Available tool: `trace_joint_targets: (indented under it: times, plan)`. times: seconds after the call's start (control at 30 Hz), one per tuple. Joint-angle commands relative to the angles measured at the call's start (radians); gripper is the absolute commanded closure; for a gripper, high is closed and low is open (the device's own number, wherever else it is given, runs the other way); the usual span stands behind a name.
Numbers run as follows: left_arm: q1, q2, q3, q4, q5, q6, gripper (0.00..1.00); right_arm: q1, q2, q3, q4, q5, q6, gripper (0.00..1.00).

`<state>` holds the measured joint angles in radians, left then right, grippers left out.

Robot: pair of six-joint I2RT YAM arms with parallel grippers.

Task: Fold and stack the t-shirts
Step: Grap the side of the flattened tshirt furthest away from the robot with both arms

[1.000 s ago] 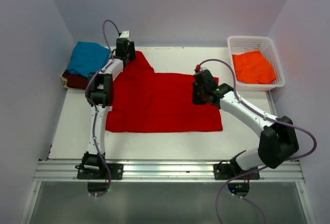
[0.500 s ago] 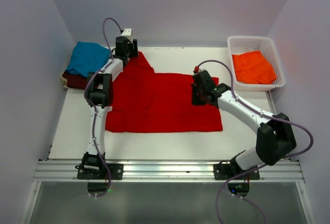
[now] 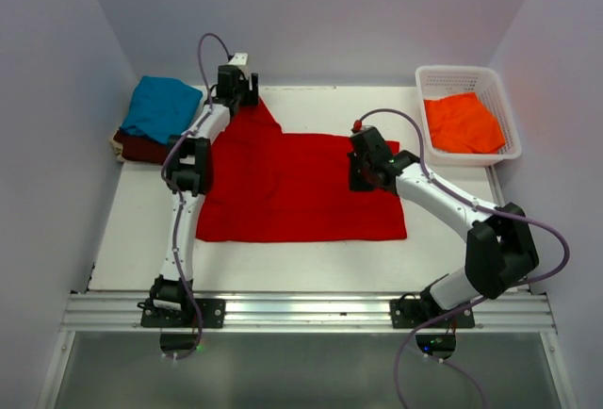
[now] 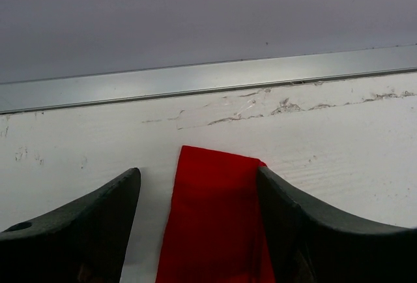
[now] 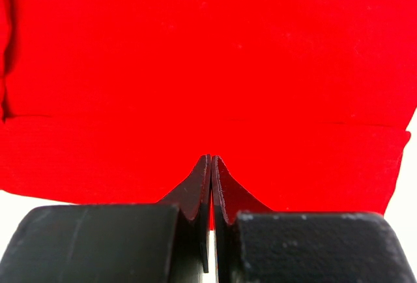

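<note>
A bright red t-shirt lies spread flat in the middle of the table. Its far-left sleeve points at the back edge. My left gripper hangs over that sleeve tip, open, one finger on each side of the cloth and not pinching it. My right gripper is shut, low over the shirt's right part, its tips pressed together with no cloth visibly between them. A teal blue t-shirt lies folded on a dark maroon one at the far left. An orange t-shirt lies in the basket.
The white lattice basket stands at the far right corner. A metal rail runs along the table's back edge, just past the sleeve tip. White walls close in the left, back and right sides.
The left gripper's jaws have opened off the sleeve, and it has shifted slightly right along the back edge. The right gripper has stayed in place, still shut.
</note>
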<state>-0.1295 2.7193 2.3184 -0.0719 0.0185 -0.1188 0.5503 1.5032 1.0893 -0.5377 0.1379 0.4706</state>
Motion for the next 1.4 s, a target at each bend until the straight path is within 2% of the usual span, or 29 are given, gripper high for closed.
trace_joint_targets:
  times: [0.0,0.1,0.17,0.2,0.23,0.33,0.4,0.43,0.7,0.87,0.9,1.0,1.07,1.13,1.27,1.37]
  plan:
    - [0.002,0.016,0.068,-0.081,-0.014,0.013,0.24,-0.001,0.002,0.044,0.008,-0.011,-0.009,1.0]
    - [0.002,0.028,0.088,-0.123,-0.014,0.008,0.25,-0.003,-0.008,0.044,0.005,-0.015,-0.01,1.0]
    - [0.004,0.025,0.084,-0.138,-0.011,0.005,0.34,-0.001,-0.014,0.041,0.007,-0.014,-0.009,1.0]
    - [0.004,0.023,0.078,-0.143,0.0,0.001,0.41,-0.003,-0.021,0.041,0.01,-0.015,-0.007,1.0]
    - [0.005,0.022,0.075,-0.147,0.004,-0.001,0.6,-0.001,-0.021,0.041,0.013,-0.015,-0.007,1.0]
    - [0.014,0.011,0.047,-0.146,0.014,-0.019,0.86,-0.003,-0.014,0.063,-0.001,-0.021,-0.012,1.0]
    - [0.021,-0.003,0.018,-0.138,0.015,-0.028,0.92,-0.003,-0.018,0.054,0.002,-0.029,-0.004,1.0]
    - [0.024,-0.012,-0.003,-0.126,0.011,-0.031,1.0,-0.001,-0.026,0.04,0.011,-0.029,-0.001,1.0]
    - [0.024,-0.177,-0.246,0.029,-0.046,-0.048,1.0,-0.003,-0.034,0.027,0.013,0.031,-0.01,1.0]
    - [0.024,-0.309,-0.278,0.023,-0.069,-0.033,1.0,-0.004,-0.012,0.02,0.036,0.101,-0.007,1.0]
    - [0.022,-0.328,-0.289,0.02,-0.068,-0.027,1.0,-0.003,-0.002,0.02,0.039,0.112,-0.006,0.93]
    - [0.022,-0.406,-0.339,0.015,-0.063,-0.027,1.0,-0.006,0.017,0.029,0.047,0.152,-0.003,0.86]
    - [0.021,-0.461,-0.385,0.018,-0.068,-0.025,1.0,-0.015,0.022,0.04,0.053,0.198,-0.001,0.67]
    - [0.021,-0.489,-0.396,0.015,-0.077,-0.035,1.0,-0.029,0.038,0.059,0.054,0.23,0.013,0.55]
    - [0.019,-0.53,-0.385,-0.104,-0.075,-0.036,1.0,-0.116,0.087,0.116,0.054,0.244,0.023,0.46]
    - [0.018,-0.611,-0.498,-0.111,-0.086,-0.038,1.0,-0.199,0.147,0.164,0.058,0.216,0.037,0.45]
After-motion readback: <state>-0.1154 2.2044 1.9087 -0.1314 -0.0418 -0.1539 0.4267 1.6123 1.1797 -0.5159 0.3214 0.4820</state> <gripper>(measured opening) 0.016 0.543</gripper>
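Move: The far left corner of the red t-shirt lies between the left hand's open fingers, about 1 cm ahead, 1 cm right and 1 cm below. The blue t-shirt on its stack is some 25 cm left of that hand and 8 cm back. The shirt's far right corner lies roughly 20 cm ahead of the right hand, 14 cm right and 9 cm below; beyond that corner the basket stands about 8 cm farther out and 22 cm farther right. The left fingers shut and pinch the red shirt's far left corner, then draw it back about 7 cm and a little left near the table before raising it some 14 cm. Late on, the shut right hand opens about halfway and travels forward and right in equal parts, about 6 cm each, above the shirt towards its far right corner, turning roughly 15 degrees clockwise. ##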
